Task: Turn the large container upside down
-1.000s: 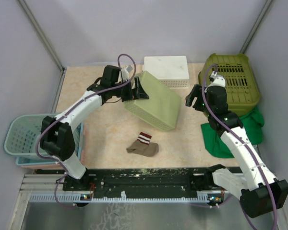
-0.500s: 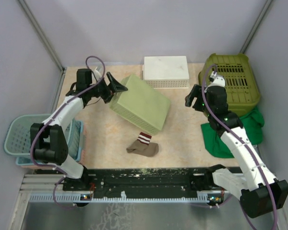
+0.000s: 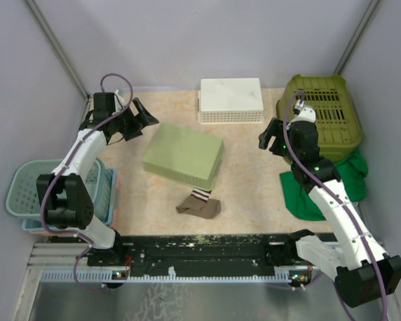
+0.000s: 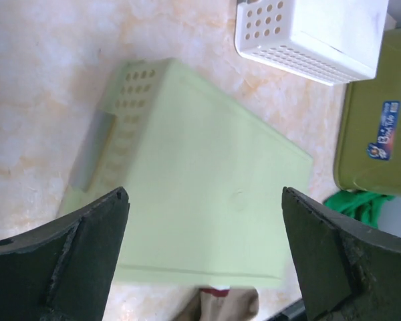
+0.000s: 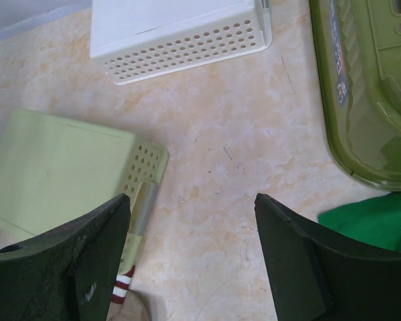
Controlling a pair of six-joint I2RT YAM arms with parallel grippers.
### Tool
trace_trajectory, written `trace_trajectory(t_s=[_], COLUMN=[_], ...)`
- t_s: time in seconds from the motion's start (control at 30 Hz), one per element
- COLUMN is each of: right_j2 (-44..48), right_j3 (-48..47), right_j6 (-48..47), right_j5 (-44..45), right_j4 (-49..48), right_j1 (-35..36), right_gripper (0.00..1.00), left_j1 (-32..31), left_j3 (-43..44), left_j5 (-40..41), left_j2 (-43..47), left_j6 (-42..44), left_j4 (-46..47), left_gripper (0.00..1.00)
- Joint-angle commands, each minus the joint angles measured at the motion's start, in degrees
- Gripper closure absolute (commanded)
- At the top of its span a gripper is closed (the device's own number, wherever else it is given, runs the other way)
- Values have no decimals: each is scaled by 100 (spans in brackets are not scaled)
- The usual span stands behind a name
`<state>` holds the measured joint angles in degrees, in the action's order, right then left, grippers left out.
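The large light-green container (image 3: 184, 155) lies flat on the table with its solid bottom facing up. It also shows in the left wrist view (image 4: 207, 167) and the right wrist view (image 5: 53, 174), perforated side wall visible. My left gripper (image 3: 146, 120) is open and empty, just left of and apart from the container; in its wrist view (image 4: 205, 194) the jaws stand wide above it. My right gripper (image 3: 267, 136) is open and empty over bare table to the container's right (image 5: 191, 198).
A brown striped sock (image 3: 198, 202) lies at the container's near edge. A white perforated basket (image 3: 231, 99) stands at the back. An olive basket (image 3: 324, 114) lies upside down at the back right, over green cloth (image 3: 321, 187). Teal baskets (image 3: 33, 190) sit at the left.
My left gripper let go of the light-green container and drew back to the left. The container dropped from tilted to flat, bottom up. The right arm has not moved.
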<state>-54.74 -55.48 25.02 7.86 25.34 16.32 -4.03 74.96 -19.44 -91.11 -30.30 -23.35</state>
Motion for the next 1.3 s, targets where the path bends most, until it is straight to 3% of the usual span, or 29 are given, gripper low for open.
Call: trace_trajectory(t_s=[0.0,0.1,0.33,0.47,0.6,0.7,1.03,1.17,1.27], right_j2=[98,119,94,-51,-169,-178,105,262,529], right_j3=[-9,-8,50,145,354,703,1104,980,1041], right_j6=[-93,-85,-80,41,227,406,484,111,-272], right_j5=[39,32,-114,-493,-1232,-1711,-1205,-1215,-1938], right_j4=[-177,-162,-166,-246,-214,-190,314,722,613], right_j1=[-25,-26,-23,-23,-20,140,320,347,695], right_gripper=[24,24,24,24,24,24,24,25,27], left_j1=[458,761,620,433,-281,-813,-2095,-2264,-2233], left_j3=[-572,-1030,-701,-807,-898,-968,-512,-455,-310], left_j5=[-1337,-2110,-777,-811,-805,-951,-1864,-2396,-2488], left_j2=[10,-34,23,-173,-476,-611,-1572,-1750,-1702], left_j6=[-644,-1166,-40,32,-113,-465,-1990,-2347,-2202], left_j4=[814,1612,420,292,353,741,2463,3326,3312], left_gripper=[1,1,1,1,1,1,1,1,1])
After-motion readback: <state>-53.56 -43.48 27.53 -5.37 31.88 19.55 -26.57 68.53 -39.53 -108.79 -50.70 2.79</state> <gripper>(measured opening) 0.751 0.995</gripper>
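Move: The large container lies bottom-up, its middle about 13 cm to the right of my left hand, 8 cm back and 13 cm below; its far left corner is close by my open fingers. The white basket stands some 20 cm beyond it and 16 cm farther right, and the sock lies about 15 cm nearer the base. From my right hand the container is roughly 31 cm left, level and 19 cm below; the olive crate is 18 cm right and 11 cm ahead. I sink my left hand about 5 cm beside the container's left end, then sweep it right some 24 cm, drawing back 7 cm and dropping a little more, pushing the container along with open fingers as the wrist turns clockwise. Meanwhile I bring my right hand down about 10 cm, back and slightly left, tipping it down over the container's bottom, fingers still parted; whether it touches can't be seen. ##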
